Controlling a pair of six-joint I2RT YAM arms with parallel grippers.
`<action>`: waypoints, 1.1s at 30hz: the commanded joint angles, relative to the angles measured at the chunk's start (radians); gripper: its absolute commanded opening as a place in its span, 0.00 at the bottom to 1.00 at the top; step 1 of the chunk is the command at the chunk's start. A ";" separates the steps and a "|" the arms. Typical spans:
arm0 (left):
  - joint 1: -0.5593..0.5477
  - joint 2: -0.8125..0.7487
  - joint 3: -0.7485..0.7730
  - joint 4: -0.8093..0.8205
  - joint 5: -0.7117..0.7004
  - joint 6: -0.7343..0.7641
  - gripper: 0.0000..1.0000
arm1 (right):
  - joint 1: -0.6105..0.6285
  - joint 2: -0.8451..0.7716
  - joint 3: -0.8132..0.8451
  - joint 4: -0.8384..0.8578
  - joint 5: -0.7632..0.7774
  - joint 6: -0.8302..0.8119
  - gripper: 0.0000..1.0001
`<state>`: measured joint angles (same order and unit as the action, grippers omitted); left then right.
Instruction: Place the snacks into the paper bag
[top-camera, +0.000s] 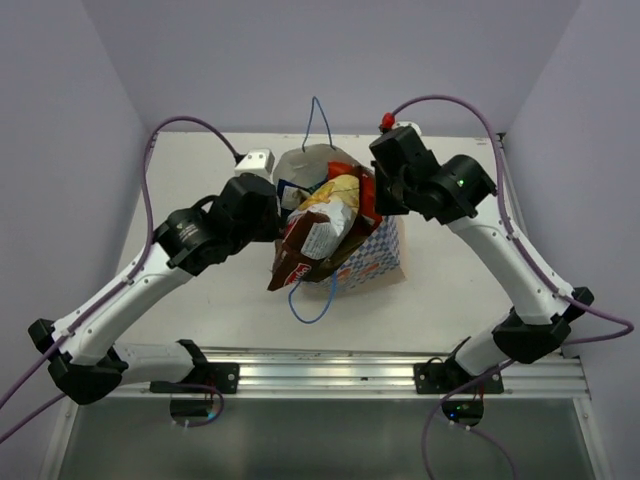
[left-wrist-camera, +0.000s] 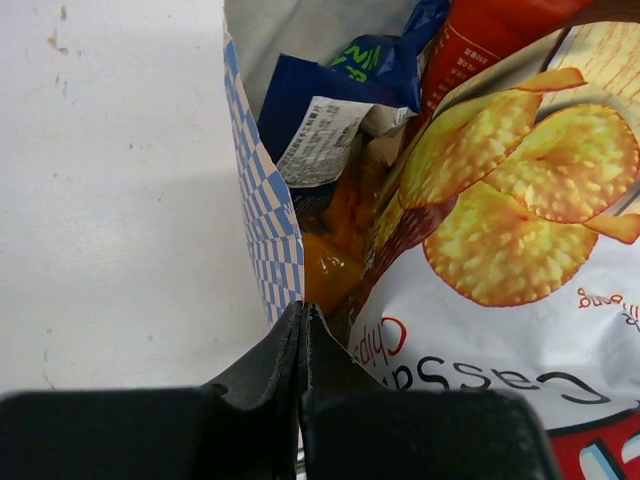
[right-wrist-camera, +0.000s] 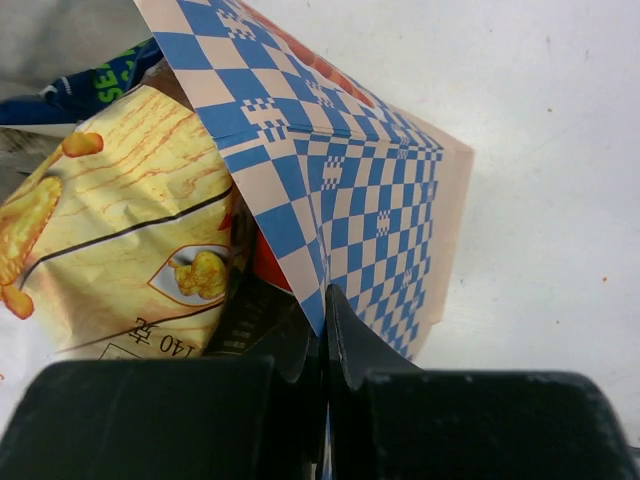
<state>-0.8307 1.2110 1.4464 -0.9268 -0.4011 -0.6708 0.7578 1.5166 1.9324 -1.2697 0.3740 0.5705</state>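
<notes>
The cream paper bag (top-camera: 378, 255) with a blue-and-white checkered band stands mid-table, stuffed with snacks. A large brown chip bag (top-camera: 308, 248) sticks out over its near-left rim; in the left wrist view it shows golden chips and "Cassava Chips" (left-wrist-camera: 520, 200). Beside it lie the dark blue packet (left-wrist-camera: 320, 110), the orange packet (left-wrist-camera: 335, 268) and the red chip bag (left-wrist-camera: 480, 40). My left gripper (left-wrist-camera: 303, 312) is shut on the bag's checkered left wall (left-wrist-camera: 262, 220). My right gripper (right-wrist-camera: 325, 300) is shut on the checkered right wall (right-wrist-camera: 350, 180), next to a yellow chip bag (right-wrist-camera: 120, 220).
A blue cord handle (top-camera: 315, 300) hangs over the bag's near side and another (top-camera: 318, 120) stands up at the back. A white adapter block (top-camera: 255, 160) sits on my left wrist. Purple walls close in on three sides.
</notes>
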 joint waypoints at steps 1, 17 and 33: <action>-0.027 -0.025 0.121 0.020 -0.053 -0.032 0.00 | 0.018 -0.004 0.125 -0.074 0.014 0.018 0.00; -0.025 -0.067 -0.092 0.069 0.002 -0.027 0.00 | 0.018 -0.133 -0.305 0.048 0.042 0.059 0.00; -0.062 -0.074 -0.061 -0.006 -0.018 -0.111 0.00 | 0.018 -0.073 -0.340 0.151 0.072 -0.004 0.00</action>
<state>-0.8764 1.1553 1.3445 -0.9131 -0.3794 -0.7494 0.7723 1.4193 1.5845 -1.2190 0.4202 0.5819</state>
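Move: Between the two shut grippers hangs the paper bag, its left rim in the left hand, its right rim in the right. Its middle lies about 12 cm right of the left hand, 2 cm ahead and 13 cm below; from the right hand, 12 cm left, 3 cm back and 15 cm below. The brown Chuba bag lies some 15 cm left of the right hand and 4 cm back, just below it; the red bag, 4 cm left and 4 cm ahead. Shaking the paper bag by its rims, both hands lift a touch, then drop sharply: the right about 14 cm, drawing back and left as its fingers tip down, the left some 6 cm. Both rebound partway; the left then steadies while the right sinks slightly again. Both keep their pinch throughout. ##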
